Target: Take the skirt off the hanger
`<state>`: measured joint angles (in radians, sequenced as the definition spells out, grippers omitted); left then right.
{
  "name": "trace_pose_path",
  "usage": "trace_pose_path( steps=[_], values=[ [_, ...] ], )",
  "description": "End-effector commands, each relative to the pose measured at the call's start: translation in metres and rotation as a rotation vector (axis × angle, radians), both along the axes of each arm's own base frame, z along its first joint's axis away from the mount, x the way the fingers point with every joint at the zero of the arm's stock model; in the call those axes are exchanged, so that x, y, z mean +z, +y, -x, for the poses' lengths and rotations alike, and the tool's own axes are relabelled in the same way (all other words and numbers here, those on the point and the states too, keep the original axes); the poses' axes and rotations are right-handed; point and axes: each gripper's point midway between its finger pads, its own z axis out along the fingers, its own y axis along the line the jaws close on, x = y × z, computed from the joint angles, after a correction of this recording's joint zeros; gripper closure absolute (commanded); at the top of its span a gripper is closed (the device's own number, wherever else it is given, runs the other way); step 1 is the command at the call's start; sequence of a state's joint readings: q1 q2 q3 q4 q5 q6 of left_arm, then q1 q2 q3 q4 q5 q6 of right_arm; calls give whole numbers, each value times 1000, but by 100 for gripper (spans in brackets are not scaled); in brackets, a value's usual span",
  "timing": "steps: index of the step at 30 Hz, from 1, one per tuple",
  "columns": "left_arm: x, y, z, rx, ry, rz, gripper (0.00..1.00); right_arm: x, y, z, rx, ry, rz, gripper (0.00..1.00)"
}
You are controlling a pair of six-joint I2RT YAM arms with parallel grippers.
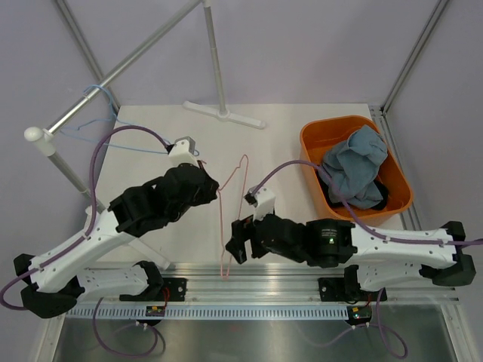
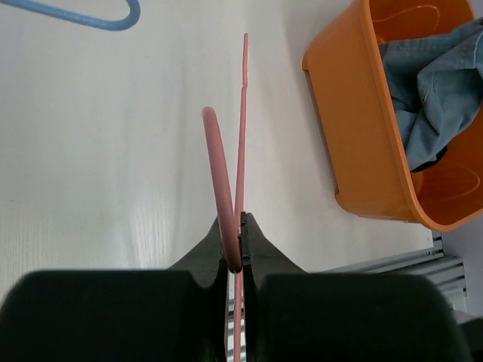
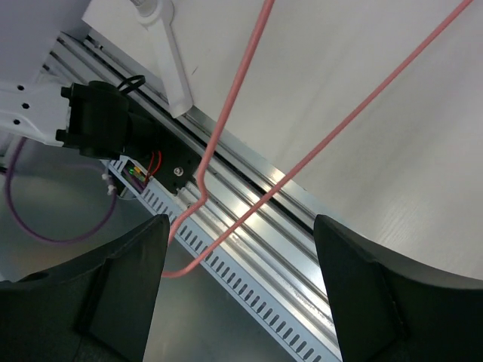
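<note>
My left gripper point(image 1: 216, 190) is shut on a bare pink wire hanger point(image 1: 223, 226), held edge-on above the white table; the left wrist view shows the wire point(image 2: 241, 128) pinched between the closed jaws point(image 2: 240, 249). My right gripper point(image 1: 235, 245) is open and empty beside the hanger's lower end; in the right wrist view the pink wire point(image 3: 234, 113) runs just ahead of the gap between the spread fingers point(image 3: 240, 279), touching neither. The blue denim skirt point(image 1: 355, 170) lies crumpled in the orange bin point(image 1: 370, 214) at the right, also in the left wrist view point(image 2: 438, 90).
A clothes rack's white T-foot point(image 1: 224, 113) and pole stand at the back of the table. A blue hanger point(image 1: 98, 128) hangs on the rack's rail at the back left. A grooved aluminium rail point(image 1: 264, 275) runs along the near edge under the hanger's end.
</note>
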<state>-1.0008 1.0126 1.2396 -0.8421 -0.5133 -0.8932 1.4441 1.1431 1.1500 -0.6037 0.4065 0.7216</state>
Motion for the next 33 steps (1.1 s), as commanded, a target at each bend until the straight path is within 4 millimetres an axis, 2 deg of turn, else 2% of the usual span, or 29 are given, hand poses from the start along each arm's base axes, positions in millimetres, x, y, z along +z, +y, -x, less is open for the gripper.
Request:
trace_pose_path(
  steps=[1, 2, 3, 7, 11, 15, 19, 21, 22, 25, 33],
  values=[
    [24, 4, -13, 108, -55, -5, 100, 21, 4, -13, -136, -101, 11, 16],
    [21, 2, -14, 115, -49, -39, 100, 18, 11, -10, -131, -102, 35, 15],
    [19, 0, -12, 111, -45, -52, 100, 13, 7, -10, -149, -107, 73, 15],
    [10, -4, -11, 121, -35, -93, 100, 10, 18, 2, -140, -127, 113, 15],
    [1, -5, -9, 120, -18, -104, 100, -7, 21, 6, -165, -118, 168, 15],
    [6, -3, -8, 127, -27, -104, 100, -22, 17, 11, -194, -111, 238, 16],
    [6, -4, -9, 130, -27, -109, 100, -36, 24, 22, -202, -126, 314, 16],
    [5, -4, -9, 128, -25, -113, 100, -39, 17, 23, -229, -150, 369, 16],
    [4, -5, -9, 127, -23, -116, 100, -34, 21, 25, -230, -153, 371, 15],
    [3, -7, -7, 115, -17, -113, 100, -46, 23, 32, -230, -177, 441, 15],
    [-3, -8, -2, 99, -5, -112, 100, -54, 29, 37, -233, -157, 414, 20]
  ],
)
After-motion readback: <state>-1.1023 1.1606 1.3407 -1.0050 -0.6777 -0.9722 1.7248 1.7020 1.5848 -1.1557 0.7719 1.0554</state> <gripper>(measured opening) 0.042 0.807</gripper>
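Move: The lower, near end of the pink hanger is the right hand's aim: about 6 cm back, 3 cm to its left and roughly 8 cm below. The hanger's neck is about 12 cm ahead, 4 cm left and 4 cm above the right hand, pinched by the left. The far end stands some 28 cm ahead, 4 cm right and slightly lower. From the left hand, the near end hangs about 18 cm back, 1 cm right and 12 cm down. With the pink hanger's neck still pinched, the left hand settles about 2 cm lower, rolling some 10 degrees, then holds. The right hand edges left, then sinks about 7 cm and draws back some 5 cm towards the hanger's near end, its fingers tipping steeper downwards, still wide open on either side of the wires; touch can't be made out. ##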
